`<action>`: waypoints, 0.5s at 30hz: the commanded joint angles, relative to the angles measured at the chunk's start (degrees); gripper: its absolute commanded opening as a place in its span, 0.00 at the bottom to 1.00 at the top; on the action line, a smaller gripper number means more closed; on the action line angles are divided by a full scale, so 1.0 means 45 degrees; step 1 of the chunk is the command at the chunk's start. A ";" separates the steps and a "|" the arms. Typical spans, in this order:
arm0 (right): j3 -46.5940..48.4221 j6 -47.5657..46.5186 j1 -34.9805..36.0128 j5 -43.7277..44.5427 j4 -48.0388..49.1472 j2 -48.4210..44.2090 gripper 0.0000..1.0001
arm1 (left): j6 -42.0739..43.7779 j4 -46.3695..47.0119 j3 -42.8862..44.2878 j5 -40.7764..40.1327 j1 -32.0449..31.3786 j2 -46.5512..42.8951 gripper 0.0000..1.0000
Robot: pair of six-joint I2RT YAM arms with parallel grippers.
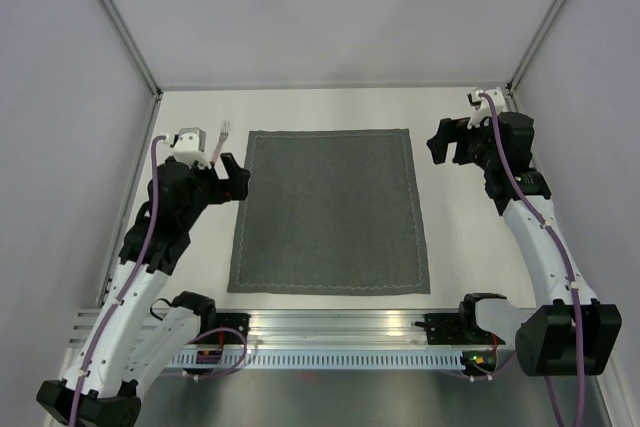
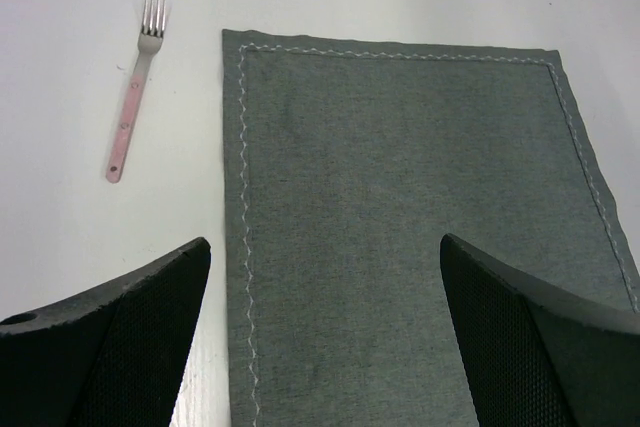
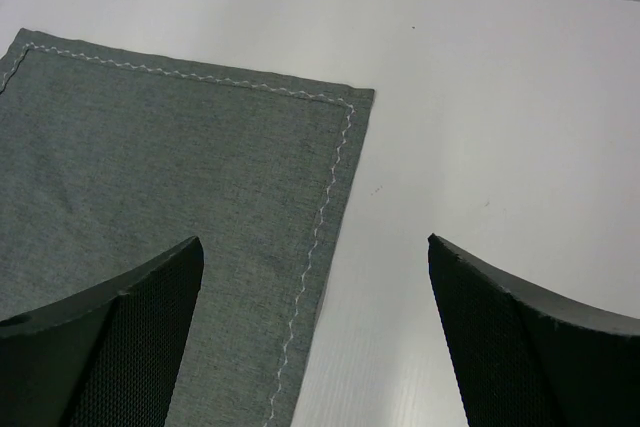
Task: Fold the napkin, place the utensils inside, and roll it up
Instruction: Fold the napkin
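The dark grey napkin (image 1: 329, 210) lies flat and unfolded in the middle of the table, with a light stitched line along its edges. It also shows in the left wrist view (image 2: 400, 227) and in the right wrist view (image 3: 170, 207). A fork with a pale pink handle (image 1: 219, 142) lies left of the napkin's far left corner, also in the left wrist view (image 2: 133, 97). My left gripper (image 1: 238, 179) is open and empty over the napkin's left edge. My right gripper (image 1: 443, 142) is open and empty over the napkin's right edge.
White walls and metal frame posts (image 1: 120, 22) close in the table on the left, back and right. A metal rail (image 1: 330, 332) with the arm bases runs along the near edge. Bare white table (image 3: 480, 97) lies right of the napkin.
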 commanded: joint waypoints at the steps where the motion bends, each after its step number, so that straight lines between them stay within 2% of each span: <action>1: 0.0483 0.0281 -0.0027 0.0266 0.0235 -0.0166 0.98 | 0.0512 0.0021 0.0089 0.0577 0.0042 0.0090 1.00; 5: 0.0483 0.0281 -0.0046 0.0227 0.0177 -0.0244 0.98 | 0.0531 0.0040 0.0245 0.0968 -0.0055 0.0343 1.00; 8: 0.0561 0.0320 -0.0027 0.0207 0.0157 -0.0244 0.98 | 0.0609 0.0021 0.0635 0.0696 -0.0640 0.0694 1.00; 10: 0.0737 0.0398 -0.0027 0.0111 0.0118 -0.0225 0.98 | 0.0473 -0.0018 0.1278 -0.0083 -0.1672 0.1123 1.00; 13: 0.1185 0.0496 -0.0027 -0.0221 -0.0154 -0.0147 0.98 | 0.0083 0.0039 0.2333 -0.1663 -0.4209 0.2761 1.00; 14: 0.1554 0.0515 -0.0027 -0.0261 -0.0291 -0.0127 0.98 | 0.0024 0.0195 0.2509 -0.2190 -0.5782 0.3250 1.00; 15: 0.1789 0.0535 -0.0027 -0.0242 -0.0427 0.0028 0.98 | 0.0043 0.0506 0.2704 -0.3259 -0.6513 0.4279 1.00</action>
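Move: The napkin lies flat, its middle about 18 cm to the left hand's right, 3 cm ahead and some 22 cm below. At that same depth, the napkin's far left corner is about 23 cm ahead and 1 cm to the left, its near left corner roughly 17 cm back and 6 cm left. The fork lies about 20 cm ahead and 8 cm left. From the right hand, the napkin's middle is about 23 cm left, 6 cm back and 20 cm below. Rightward, slowly at first and then with a quick swing, the left hand sweeps about 10 cm in from the napkin's left side towards its middle, staying high above the cloth. The wrist turns some 15 degrees clockwise with it, and the fingers stay wide open, touching nothing. The right hand, also open, only starts to rise at the very end, by about 1.5 cm. ##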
